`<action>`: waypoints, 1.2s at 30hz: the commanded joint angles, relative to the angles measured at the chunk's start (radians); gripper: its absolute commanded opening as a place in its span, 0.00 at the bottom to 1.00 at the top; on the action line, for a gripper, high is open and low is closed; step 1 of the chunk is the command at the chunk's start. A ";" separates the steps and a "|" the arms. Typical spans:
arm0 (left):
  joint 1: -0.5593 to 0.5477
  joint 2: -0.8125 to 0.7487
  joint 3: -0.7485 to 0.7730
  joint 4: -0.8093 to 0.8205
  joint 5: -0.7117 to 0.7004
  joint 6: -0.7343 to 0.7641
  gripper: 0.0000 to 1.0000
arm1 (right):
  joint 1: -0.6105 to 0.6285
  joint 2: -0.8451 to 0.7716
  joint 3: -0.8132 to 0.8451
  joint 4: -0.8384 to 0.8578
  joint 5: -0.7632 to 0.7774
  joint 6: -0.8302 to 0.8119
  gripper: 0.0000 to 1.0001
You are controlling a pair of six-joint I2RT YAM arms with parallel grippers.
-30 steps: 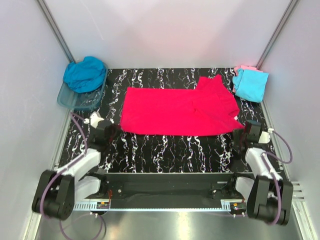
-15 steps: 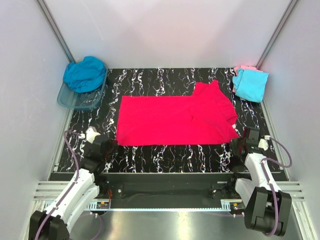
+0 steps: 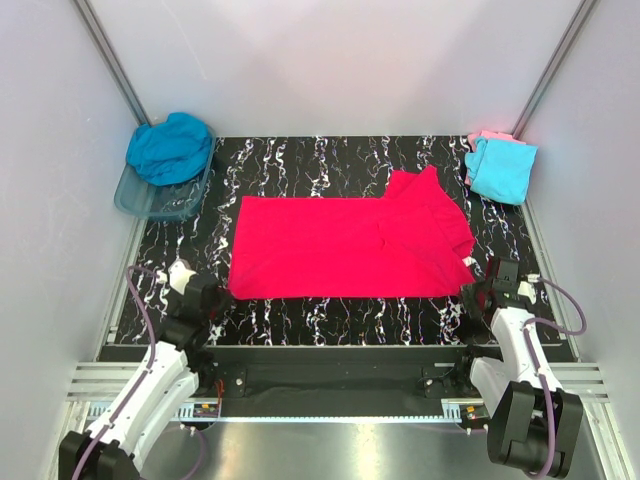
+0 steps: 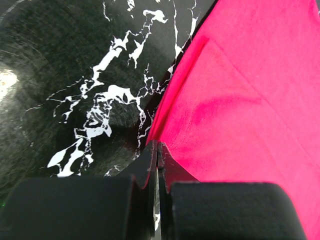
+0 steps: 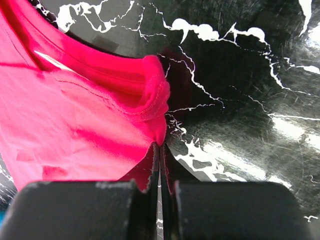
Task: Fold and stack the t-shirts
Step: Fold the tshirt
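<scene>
The bright pink-red t-shirt (image 3: pixel 350 245) lies spread flat across the middle of the black marbled table (image 3: pixel 330 315). My left gripper (image 3: pixel 218 298) is shut on its near-left corner; in the left wrist view the gripper (image 4: pixel 157 146) pinches the edge of the shirt (image 4: pixel 250 100). My right gripper (image 3: pixel 478 290) is shut on the near-right corner; in the right wrist view the gripper (image 5: pixel 160 146) pinches a bunched hem of the shirt (image 5: pixel 75 120). The teal-blue shirt (image 3: pixel 170 145) lies crumpled at the back left. The light cyan shirt (image 3: pixel 500 170) lies folded on the pale pink one (image 3: pixel 490 135) at the back right.
A clear bluish plastic tub (image 3: pixel 150 205) stands at the back left under the teal-blue shirt. White walls with metal posts close in the table on three sides. A metal rail runs along the near edge by the arm bases.
Both grippers have pulled back toward the near edge, dragging the pink-red shirt's near edge with them. The shirt now lies closer to me and flatter.
</scene>
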State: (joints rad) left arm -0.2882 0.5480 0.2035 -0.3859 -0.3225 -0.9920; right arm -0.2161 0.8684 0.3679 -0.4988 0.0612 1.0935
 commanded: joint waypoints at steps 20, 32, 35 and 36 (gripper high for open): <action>-0.005 -0.146 0.073 -0.045 0.042 0.055 0.50 | -0.002 -0.040 0.193 -0.006 -0.182 -0.178 0.78; -0.088 0.271 0.383 0.349 0.136 0.095 0.50 | 0.250 0.325 0.561 0.345 -0.226 -0.102 0.88; -0.106 0.416 0.544 0.381 0.119 0.160 0.49 | 0.276 0.498 0.773 0.327 -0.228 -0.138 0.85; -0.106 0.462 0.589 0.403 0.112 0.176 0.49 | 0.280 0.541 0.881 0.315 -0.231 -0.150 0.85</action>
State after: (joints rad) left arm -0.3874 0.9283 0.6331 -0.1558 -0.2081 -0.8925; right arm 0.0513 1.3209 1.0515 -0.2413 -0.1783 0.9863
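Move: The red t-shirt's near edge is still pinched at both corners. Its far left corner lies about 30 cm ahead of the left hand and 4 cm to its right; the bin of blue cloth is some 40 cm ahead and 18 cm left. From the right hand, the sleeve end sticking out at the far right is roughly 38 cm ahead and 11 cm left, the folded blue stack about 39 cm ahead and 10 cm right. The cloth lies about a centimetre below both hands. The t-shirt's two near corners are let go as both hands open, the left to half, the right nearly wide. The right rises and reaches forward about 20 cm each, and 10 cm inward, towards the far sleeve, tipping its fingers up and turning counter-clockwise. The left lingers, then climbs some 14 cm, heading forward and right over the shirt towards the far edge, turning slightly clockwise. ##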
